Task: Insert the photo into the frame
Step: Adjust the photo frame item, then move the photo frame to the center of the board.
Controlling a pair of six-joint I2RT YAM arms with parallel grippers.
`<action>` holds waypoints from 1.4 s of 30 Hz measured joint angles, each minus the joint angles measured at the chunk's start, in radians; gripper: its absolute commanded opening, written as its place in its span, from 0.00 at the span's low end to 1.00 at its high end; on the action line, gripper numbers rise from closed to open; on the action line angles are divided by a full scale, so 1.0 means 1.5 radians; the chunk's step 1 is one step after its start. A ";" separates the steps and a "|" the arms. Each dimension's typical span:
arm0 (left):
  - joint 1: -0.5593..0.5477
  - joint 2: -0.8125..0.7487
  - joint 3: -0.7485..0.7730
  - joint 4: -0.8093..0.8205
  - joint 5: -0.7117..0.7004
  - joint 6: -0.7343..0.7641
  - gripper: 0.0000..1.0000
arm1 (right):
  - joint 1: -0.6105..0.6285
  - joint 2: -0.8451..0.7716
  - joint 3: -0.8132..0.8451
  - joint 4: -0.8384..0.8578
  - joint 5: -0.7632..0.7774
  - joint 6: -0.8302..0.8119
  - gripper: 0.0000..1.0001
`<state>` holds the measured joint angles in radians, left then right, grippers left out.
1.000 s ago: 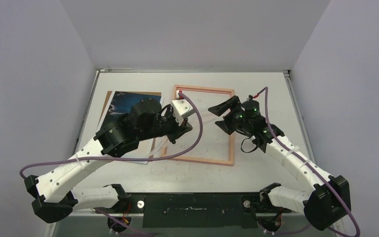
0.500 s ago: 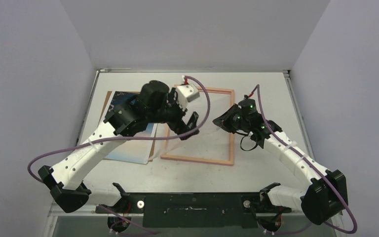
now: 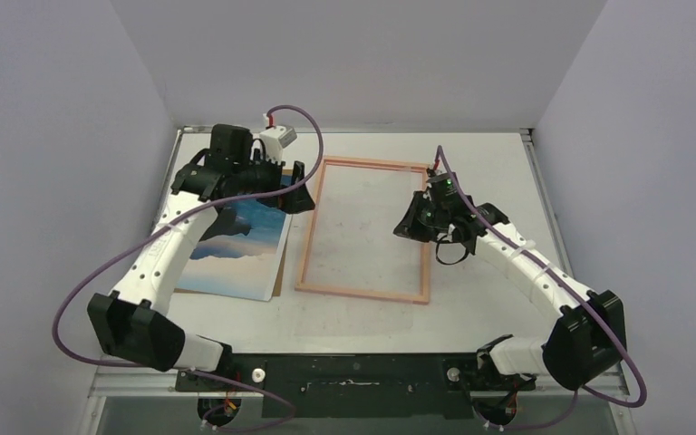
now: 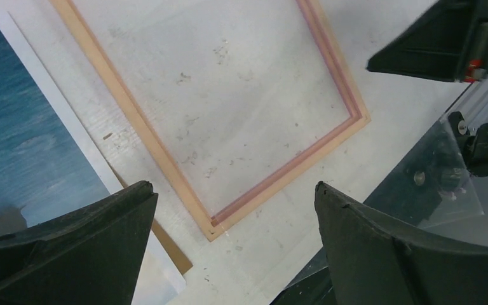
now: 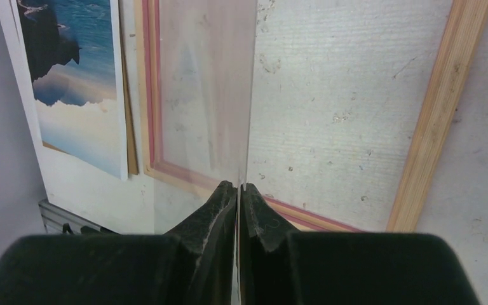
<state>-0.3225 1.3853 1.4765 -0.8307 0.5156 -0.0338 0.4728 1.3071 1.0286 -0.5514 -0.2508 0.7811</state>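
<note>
The frame lies flat mid-table, pale rails with a pink inner lip, also seen in the left wrist view and the right wrist view. The photo, blue sky over pale clouds, lies to its left. My left gripper hangs open above the gap between the photo's far end and the frame, holding nothing. My right gripper is over the frame's right side, shut on the edge of a thin clear sheet that tilts up over the frame.
A brown backing board lies under the photo, its edge showing along the photo's right side. White walls close the table on three sides. The black base plate runs along the near edge.
My left gripper has opened and swung from over the frame's left rail back to the far left. My right gripper has closed on the clear sheet over the frame's right side.
</note>
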 measured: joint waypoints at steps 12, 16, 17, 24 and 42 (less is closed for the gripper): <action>0.063 0.164 -0.166 0.241 0.022 -0.076 0.59 | -0.052 -0.053 0.044 -0.013 0.010 -0.091 0.05; 0.063 0.206 -0.170 0.301 -0.009 -0.092 0.48 | -0.080 -0.066 0.087 -0.011 0.009 -0.118 0.05; 0.063 0.217 -0.170 0.314 -0.021 -0.095 0.47 | -0.085 -0.072 0.095 -0.010 0.009 -0.124 0.05; 0.044 0.297 -0.170 0.359 -0.088 -0.098 0.47 | -0.108 -0.087 0.153 -0.008 -0.006 -0.149 0.05; -0.001 0.340 -0.207 0.432 -0.159 -0.091 0.10 | -0.154 -0.070 0.220 -0.033 -0.056 -0.162 0.07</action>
<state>-0.3244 1.8957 1.1664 -0.1833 0.2764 -0.1696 0.2424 1.2018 1.3582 -0.6003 -0.3347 0.5385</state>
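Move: My left hand, open and empty, is high over the gap between photo and frame: the frame's left bar lies about 10 cm ahead, level sideways, and 25 cm below. The photo's middle is some 7 cm ahead and 15 cm to the left, down on the table. My right hand still pinches the clear sheet; from it the frame's middle is about 11 cm ahead, 6 cm left, 15 cm below, and the frame's right bar 9 cm ahead, 7 cm right. I drop my left hand about 24 cm and reach forward onto the frame's left bar, turning its fingers a little counter-clockwise and steeper down, and close them from wide open until they pinch the bar from both sides. Meanwhile my right hand keeps hold of the clear sheet and raises it some 16 cm, drifting slightly forward and right, its fingers tipping up. ##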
